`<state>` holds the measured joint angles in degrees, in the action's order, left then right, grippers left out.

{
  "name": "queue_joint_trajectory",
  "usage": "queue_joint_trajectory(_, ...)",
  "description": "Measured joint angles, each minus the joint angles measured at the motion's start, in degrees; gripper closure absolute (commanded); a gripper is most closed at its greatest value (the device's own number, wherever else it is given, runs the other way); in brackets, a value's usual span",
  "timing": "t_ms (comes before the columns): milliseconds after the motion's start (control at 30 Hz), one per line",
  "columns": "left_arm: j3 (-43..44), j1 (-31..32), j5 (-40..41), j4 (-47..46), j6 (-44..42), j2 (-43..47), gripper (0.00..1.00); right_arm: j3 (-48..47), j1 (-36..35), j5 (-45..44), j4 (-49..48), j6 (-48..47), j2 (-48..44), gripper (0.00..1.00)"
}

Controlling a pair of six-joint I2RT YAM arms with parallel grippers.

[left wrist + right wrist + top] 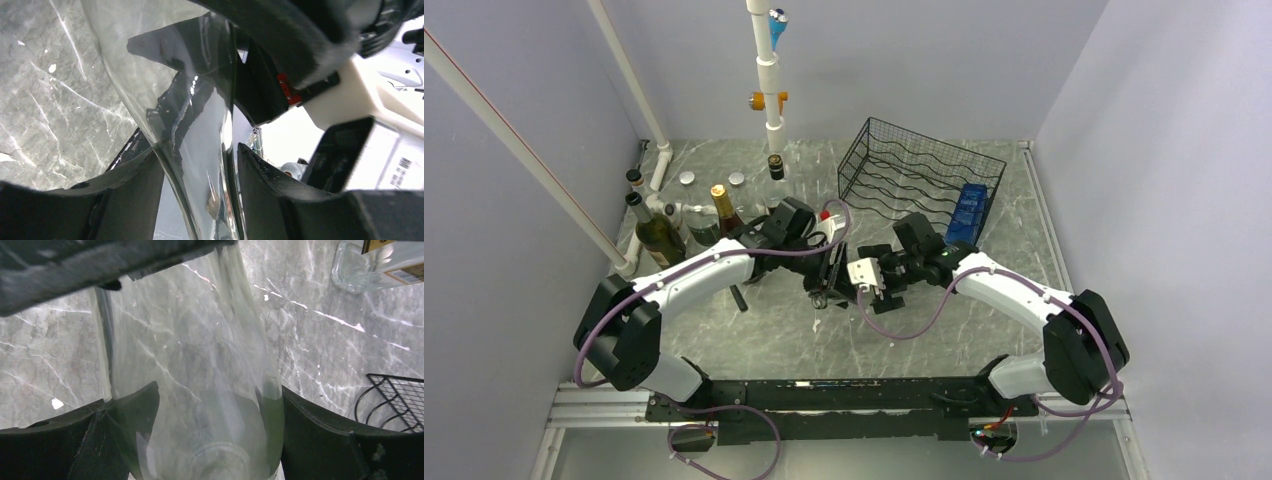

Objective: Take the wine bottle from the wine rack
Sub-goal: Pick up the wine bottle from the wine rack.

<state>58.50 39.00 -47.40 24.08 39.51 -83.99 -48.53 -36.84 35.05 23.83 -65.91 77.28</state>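
Observation:
A clear glass wine bottle (pixel 836 270) hangs over the middle of the table between both grippers, off the black wire wine rack (pixel 924 185). My right gripper (pixel 220 440) is shut on its wide lower body (pixel 200 390), one finger pressed on each side. My left gripper (pixel 197 200) has the bottle's narrow neck (pixel 200 165) between its fingers. The left finger lies against the glass and the right finger sits very close, so I cannot tell whether it still presses. In the top view the left gripper (pixel 822 283) and right gripper (pixel 852 282) nearly meet.
A blue box (pixel 969 210) lies in the rack's right end, and a rack corner (pixel 395 400) shows beside my right gripper. Several bottles (pixel 659 235) stand at the left by the white pipe frame (pixel 769 80). A clear labelled bottle (pixel 380 265) stands on the marble.

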Motion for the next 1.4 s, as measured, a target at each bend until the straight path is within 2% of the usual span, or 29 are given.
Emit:
queue_joint_trajectory(267,-0.20,-1.29,-1.42,-3.28,-0.26,0.17,0.28,0.72,0.63,2.51,0.09,1.90,0.57,0.98)
queue_joint_trajectory(500,-0.70,-3.72,-0.44,-5.07,-1.46,2.97,0.02,1.16,1.36,6.47,0.55,1.81,0.63,0.99)
queue_joint_trajectory(533,-1.09,-4.09,-0.17,-5.22,-1.57,3.74,0.01,1.16,1.51,7.30,0.57,1.81,0.63,0.99)
queue_joint_trajectory(1033,-2.05,-5.09,1.73,-9.55,-2.89,17.38,0.00,1.38,5.40,11.69,2.49,3.23,0.63,0.99)
queue_joint_trajectory(1267,-2.08,-5.27,8.35,-9.75,-4.44,22.51,0.00,1.38,7.48,15.13,2.84,4.72,0.63,0.99)
queue_joint_trajectory(1400,-4.74,-5.35,13.86,-13.84,-4.33,28.50,0.01,1.38,9.25,17.46,2.82,6.38,0.63,0.99)
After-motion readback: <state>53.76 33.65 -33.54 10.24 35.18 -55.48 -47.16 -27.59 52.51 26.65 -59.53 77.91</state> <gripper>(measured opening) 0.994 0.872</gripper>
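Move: The clear wine bottle is held between both hands, leaning up towards the left hand: its middle lies about 3 cm to the right of the left hand, 3 cm below and 2 cm ahead, and from the right hand some 5 cm left, 4 cm above and 2 cm back. From the left hand, the black-capped square bottle stands about 19 cm ahead and 13 cm left, the gold-capped bottle about 9 cm ahead and 19 cm left, both centred slightly lower. The blue bottle in the rack lies roughly 15 cm ahead of the right hand, 18 cm to its right and 5 cm lower. The left hand opens from about half to fully wide, easing some 3 cm forward as it lets go of the wine bottle's neck, then climbs away to about 13 cm up and 5 cm left, rolling some 40 degrees until its empty fingers stand clear above the mouth. The right hand keeps its grip low on the bottle's body, drawing back about 2 cm and drifting slightly right, while its wrist rolls nearly 20 degrees to swing the mouth forward. ##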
